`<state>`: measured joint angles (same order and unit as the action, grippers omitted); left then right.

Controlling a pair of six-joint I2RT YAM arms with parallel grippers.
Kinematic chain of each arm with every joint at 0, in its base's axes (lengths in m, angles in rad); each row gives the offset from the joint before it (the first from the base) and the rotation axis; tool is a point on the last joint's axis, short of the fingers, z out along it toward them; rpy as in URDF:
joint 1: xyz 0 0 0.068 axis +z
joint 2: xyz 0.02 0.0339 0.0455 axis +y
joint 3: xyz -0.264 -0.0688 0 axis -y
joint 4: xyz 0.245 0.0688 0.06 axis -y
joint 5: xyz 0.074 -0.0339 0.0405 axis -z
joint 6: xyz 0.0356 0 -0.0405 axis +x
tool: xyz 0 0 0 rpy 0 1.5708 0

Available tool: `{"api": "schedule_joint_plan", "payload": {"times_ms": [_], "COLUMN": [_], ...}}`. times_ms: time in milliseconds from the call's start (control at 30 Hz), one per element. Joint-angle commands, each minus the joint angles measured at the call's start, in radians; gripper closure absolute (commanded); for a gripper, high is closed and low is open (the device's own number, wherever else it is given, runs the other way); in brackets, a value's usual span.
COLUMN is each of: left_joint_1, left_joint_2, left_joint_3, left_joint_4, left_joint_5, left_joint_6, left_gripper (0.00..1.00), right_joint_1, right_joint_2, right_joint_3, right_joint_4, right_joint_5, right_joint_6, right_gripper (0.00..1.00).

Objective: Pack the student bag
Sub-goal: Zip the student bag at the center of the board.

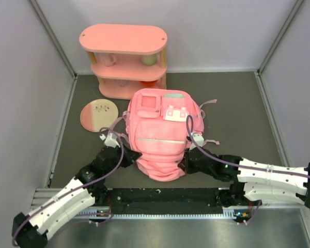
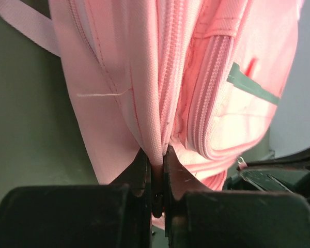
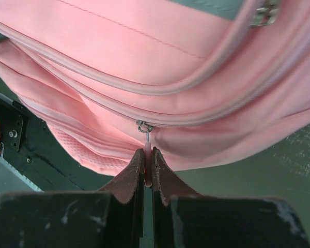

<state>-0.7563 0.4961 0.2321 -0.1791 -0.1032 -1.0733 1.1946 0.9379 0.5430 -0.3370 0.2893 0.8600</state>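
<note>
The student bag (image 1: 160,134), a soft pink backpack, lies flat in the middle of the dark mat, front side up. My left gripper (image 1: 136,155) is at its near left edge. In the left wrist view this gripper (image 2: 156,155) is shut on a fold of the bag's fabric (image 2: 154,129) beside a zip seam. My right gripper (image 1: 185,161) is at the near right edge. In the right wrist view it (image 3: 148,154) is shut on a pink zip pull (image 3: 148,163) that hangs from a metal slider (image 3: 143,127). The zip line above the slider looks closed.
A pink three-tier shelf (image 1: 125,59) with small items stands behind the bag against the back wall. A round pink-and-cream disc (image 1: 98,114) lies to the bag's left. Grey walls close in both sides. A black rail (image 1: 165,199) runs along the near edge.
</note>
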Motion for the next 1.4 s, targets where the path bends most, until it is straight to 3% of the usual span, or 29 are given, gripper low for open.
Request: {"api": "schedule_joint_plan", "payload": {"times_ms": [0,167,267,433,567,700,767,800,867,900,967,1133,1367], "left_joint_1": [0.224,0.418,0.433,0.433,0.443,0.463,0.465,0.465,0.465,0.465,0.465,0.465,0.465], "left_joint_2": [-0.065,0.082,0.212,0.393,0.505,0.555,0.556,0.546,0.515,0.471,0.414,0.213,-0.079], "left_joint_3": [0.078,0.141,0.165,0.265,0.403,0.455,0.46,0.454,0.408,0.386,0.314,0.144,0.046], "left_joint_4": [-0.137,-0.106,-0.014,0.009,-0.132,-0.137,-0.134,-0.128,-0.09,-0.08,-0.057,0.023,-0.026], "left_joint_5": [0.06,0.402,0.525,0.597,0.568,0.543,0.551,0.569,0.582,0.579,0.565,0.579,0.395], "left_joint_6": [0.234,0.357,0.398,0.516,0.622,0.635,0.619,0.601,0.555,0.538,0.483,0.382,0.21], "left_gripper": [1.0,1.0,1.0,1.0,1.0,1.0,0.75,0.49,0.32,0.16,0.01,0.01,0.02], "right_joint_1": [-0.007,-0.012,-0.01,-0.01,-0.01,-0.01,-0.01,-0.01,-0.01,-0.01,-0.01,-0.01,-0.013], "right_joint_2": [-0.001,-0.001,-0.005,-0.031,-0.054,-0.063,-0.062,-0.063,-0.063,-0.065,-0.065,-0.065,-0.057], "right_joint_3": [0.011,0.015,0.012,-0.002,-0.017,-0.02,-0.02,-0.021,-0.029,-0.031,-0.037,-0.038,-0.035], "right_joint_4": [-0.042,-0.048,-0.046,-0.046,-0.045,-0.039,-0.031,-0.025,-0.005,-0.002,0.007,0.023,0.029], "right_joint_5": [0.024,0.022,0.013,-0.001,0.002,0.005,0.004,0.002,-0.001,-0.001,0.005,0.014,0.017], "right_joint_6": [-0.006,-0.012,-0.01,-0.007,-0.004,-0.006,-0.004,-0.003,0.007,0.011,0.019,0.022,0.02], "right_gripper": [1.0,1.0,1.0,1.0,1.0,1.0,1.0,1.0,1.0,1.0,1.0,1.0,1.0]}}
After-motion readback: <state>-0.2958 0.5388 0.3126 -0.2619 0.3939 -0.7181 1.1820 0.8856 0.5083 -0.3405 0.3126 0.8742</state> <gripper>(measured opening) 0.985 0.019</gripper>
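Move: The left hand already pinches the bag's left edge beside the main zipper. From it, the small zipper pull clamped in the right fingers lies about 18 cm right and 4 cm back; the front pocket's pale zip is some 9 cm right, 6 cm ahead and 4 cm higher. The side strap is roughly 8 cm left and 8 cm ahead. The zipper pull sits at the right fingertips, about 1 cm ahead. Left hand tugs the bag edge 3.5 cm left, swings forward, opens and backs off; right keeps the zipper pull. ##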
